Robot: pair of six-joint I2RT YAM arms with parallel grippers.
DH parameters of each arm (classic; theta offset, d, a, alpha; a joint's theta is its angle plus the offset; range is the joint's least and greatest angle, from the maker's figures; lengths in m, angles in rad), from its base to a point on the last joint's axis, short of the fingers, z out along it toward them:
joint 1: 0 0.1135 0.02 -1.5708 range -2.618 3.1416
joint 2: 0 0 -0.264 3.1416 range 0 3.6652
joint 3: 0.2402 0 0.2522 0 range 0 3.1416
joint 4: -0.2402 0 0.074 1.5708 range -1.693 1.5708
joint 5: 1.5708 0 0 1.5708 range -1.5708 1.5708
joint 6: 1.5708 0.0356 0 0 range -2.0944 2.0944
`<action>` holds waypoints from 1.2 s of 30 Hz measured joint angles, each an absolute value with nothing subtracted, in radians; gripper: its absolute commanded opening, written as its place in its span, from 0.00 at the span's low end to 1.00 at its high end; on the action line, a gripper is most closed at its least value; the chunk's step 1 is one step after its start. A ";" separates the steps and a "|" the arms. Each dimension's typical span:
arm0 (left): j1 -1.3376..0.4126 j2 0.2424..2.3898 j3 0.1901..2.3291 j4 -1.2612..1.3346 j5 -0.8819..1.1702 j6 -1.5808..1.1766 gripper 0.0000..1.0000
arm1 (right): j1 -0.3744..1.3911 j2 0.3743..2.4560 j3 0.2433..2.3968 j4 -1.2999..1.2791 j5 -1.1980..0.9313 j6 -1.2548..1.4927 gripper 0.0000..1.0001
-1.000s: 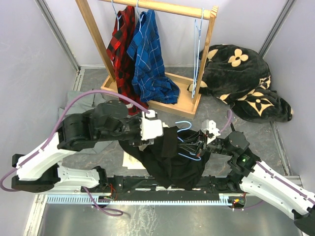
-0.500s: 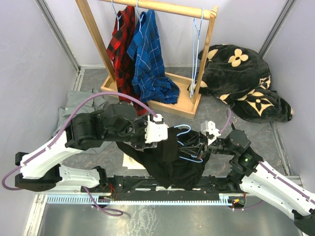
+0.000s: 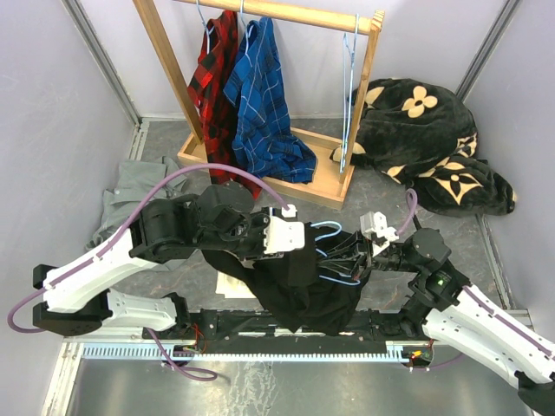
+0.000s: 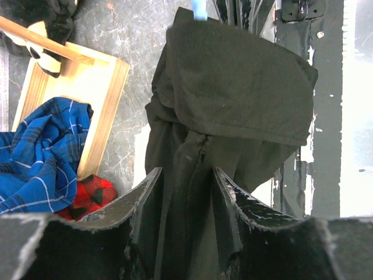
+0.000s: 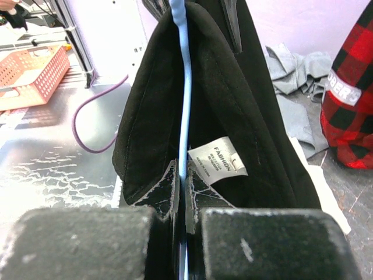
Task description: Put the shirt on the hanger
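Note:
The black shirt (image 3: 299,290) hangs draped over the light-blue hanger (image 3: 327,224) between the two arms, just beyond the near rail. My right gripper (image 5: 182,169) is shut on the hanger's wire (image 5: 183,87), which runs up through the collar beside the white label (image 5: 217,160). From the left, my left gripper (image 4: 186,175) reaches in at the shirt (image 4: 233,87). Its jaws stand partly apart, and a thick vertical fold of the black fabric fills the gap between them. The hanger's tip (image 4: 198,9) pokes out above the cloth. In the top view both grippers, left (image 3: 302,244) and right (image 3: 357,253), meet at the shirt.
A wooden rack (image 3: 334,186) stands behind, holding a red plaid shirt (image 3: 212,78), a blue plaid shirt (image 3: 260,95) and spare blue hangers (image 3: 349,87). A black flowered blanket (image 3: 425,143) lies at right, a grey shirt (image 3: 130,195) at left, and white paper (image 3: 230,282) under the black shirt.
My left gripper has moved right towards the hanger, and its jaws have narrowed around the shirt's fold. The right gripper and hanger shifted slightly right.

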State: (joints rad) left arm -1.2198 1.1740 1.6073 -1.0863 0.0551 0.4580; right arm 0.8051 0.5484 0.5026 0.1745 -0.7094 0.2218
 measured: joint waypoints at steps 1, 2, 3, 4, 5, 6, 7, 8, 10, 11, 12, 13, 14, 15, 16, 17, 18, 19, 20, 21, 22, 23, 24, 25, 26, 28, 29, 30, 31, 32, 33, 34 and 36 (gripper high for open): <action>-1.220 1.174 1.603 -1.086 0.055 0.458 0.37 | 0.805 0.544 0.510 0.175 -0.712 0.225 0.00; -1.220 1.174 1.600 -1.086 0.055 0.457 0.31 | 0.805 0.541 0.517 0.175 -0.715 0.228 0.00; -1.220 1.174 1.597 -1.086 0.054 0.458 0.25 | 0.805 0.537 0.526 0.174 -0.716 0.230 0.00; -1.220 1.174 1.596 -1.086 0.054 0.458 0.19 | 0.805 0.535 0.533 0.172 -0.719 0.230 0.00; -1.220 1.174 1.596 -1.086 0.052 0.458 0.13 | 0.805 0.533 0.539 0.169 -0.719 0.231 0.00; -1.220 1.173 1.596 -1.086 0.051 0.458 0.08 | 0.805 0.532 0.543 0.165 -0.722 0.230 0.00; -1.220 1.173 1.596 -1.085 0.051 0.457 0.04 | 0.805 0.531 0.547 0.161 -0.723 0.230 0.00; -1.220 1.173 1.596 -1.087 0.051 0.457 0.03 | 0.805 0.532 0.551 0.156 -0.722 0.230 0.00; -1.220 1.172 1.596 -1.090 0.051 0.458 0.03 | 0.804 0.532 0.557 0.144 -0.717 0.227 0.00; -1.220 1.172 1.596 -1.091 0.050 0.458 0.03 | 0.804 0.533 0.560 0.137 -0.716 0.225 0.03; -1.220 1.171 1.596 -1.091 0.047 0.457 0.03 | 0.804 0.535 0.566 0.126 -0.714 0.220 0.08; -1.220 1.170 1.596 -1.090 0.043 0.457 0.03 | 0.804 0.537 0.574 0.113 -0.709 0.216 0.13; -1.220 1.168 1.592 -1.088 0.036 0.457 0.03 | 0.804 0.538 0.585 0.093 -0.702 0.211 0.20; -1.220 1.165 1.588 -1.085 0.033 0.456 0.03 | 0.804 0.539 0.598 0.073 -0.695 0.205 0.27; -1.220 1.159 1.578 -1.079 0.027 0.454 0.03 | 0.804 0.542 0.616 0.046 -0.685 0.195 0.33; -1.220 1.155 1.571 -1.079 0.024 0.450 0.03 | 0.804 0.544 0.630 0.028 -0.675 0.191 0.41; -1.220 1.148 1.561 -1.076 0.019 0.445 0.03 | 0.805 0.545 0.649 0.001 -0.667 0.182 0.51; -1.220 1.142 1.551 -1.075 0.014 0.442 0.03 | 0.805 0.545 0.666 -0.022 -0.655 0.176 0.59; -1.220 1.134 1.539 -1.074 0.006 0.436 0.03 | 0.805 0.543 0.684 -0.045 -0.646 0.167 0.68; -1.220 1.127 1.530 -1.074 0.002 0.432 0.03 | 0.805 0.543 0.696 -0.062 -0.640 0.163 0.75; -1.220 1.117 1.516 -1.070 -0.001 0.427 0.03 | 0.805 0.542 0.712 -0.088 -0.629 0.151 0.77; -1.220 1.108 1.505 -1.068 -0.006 0.421 0.03 | 0.805 0.540 0.720 -0.107 -0.623 0.148 0.77; -1.220 1.100 1.497 -1.067 -0.010 0.416 0.03 | 0.805 0.538 0.726 -0.124 -0.615 0.142 0.78; -1.220 1.089 1.487 -1.065 -0.017 0.411 0.03 | 0.805 0.535 0.732 -0.147 -0.601 0.139 0.78; -1.220 1.076 1.476 -1.063 -0.025 0.405 0.03 | 0.805 0.529 0.738 -0.170 -0.582 0.141 0.79; -1.220 1.046 1.450 -1.056 -0.033 0.388 0.03 | 0.805 0.515 0.755 -0.225 -0.535 0.145 0.82; -1.220 1.028 1.433 -1.051 -0.040 0.381 0.03 | 0.805 0.508 0.767 -0.252 -0.508 0.151 0.84; -1.220 1.007 1.414 -1.046 -0.048 0.371 0.03 | 0.805 0.500 0.788 -0.290 -0.461 0.161 0.91; -1.220 0.986 1.396 -1.044 -0.052 0.363 0.03 | 0.805 0.493 0.806 -0.319 -0.420 0.173 0.98; -1.220 0.966 1.378 -1.043 -0.055 0.352 0.03 | 0.805 0.487 0.830 -0.353 -0.366 0.194 0.99; -1.220 0.947 1.359 -1.037 -0.060 0.342 0.03 | 0.805 0.483 0.852 -0.387 -0.303 0.220 0.99; -1.220 0.926 1.340 -1.036 -0.064 0.329 0.03 | 0.805 0.481 0.872 -0.423 -0.239 0.250 0.99; -1.220 0.893 1.308 -1.037 -0.074 0.312 0.03 | 0.805 0.482 0.899 -0.495 -0.120 0.315 0.99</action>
State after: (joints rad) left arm -1.2198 0.8932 1.3079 -1.0367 -0.0742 0.3119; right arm 0.8051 0.4820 0.8989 -0.4950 -0.1196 0.3145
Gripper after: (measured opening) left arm 0.067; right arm 0.988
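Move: Between the half-open left fingers runs the gathered edge of the black shirt, less than about 2 cm below the fingertip midpoint; the held middle of the blue hanger is roughly 10 cm to this hand's right, and the white cloth lies some 8 cm left and 15 cm below. The right hand still pinches the hanger, its hook about 6 cm farther forward; from there the black shirt's gathered edge is around 10 cm to the left. Pinching the black shirt's edge, the left hand closes in place, then draws it about 6 cm left and some 4 cm down, turning slightly counter-clockwise. The right hand lifts a little, opens wide to let go of the blue hanger, and backs off right, forward and up, swinging about 35 degrees clockwise. ##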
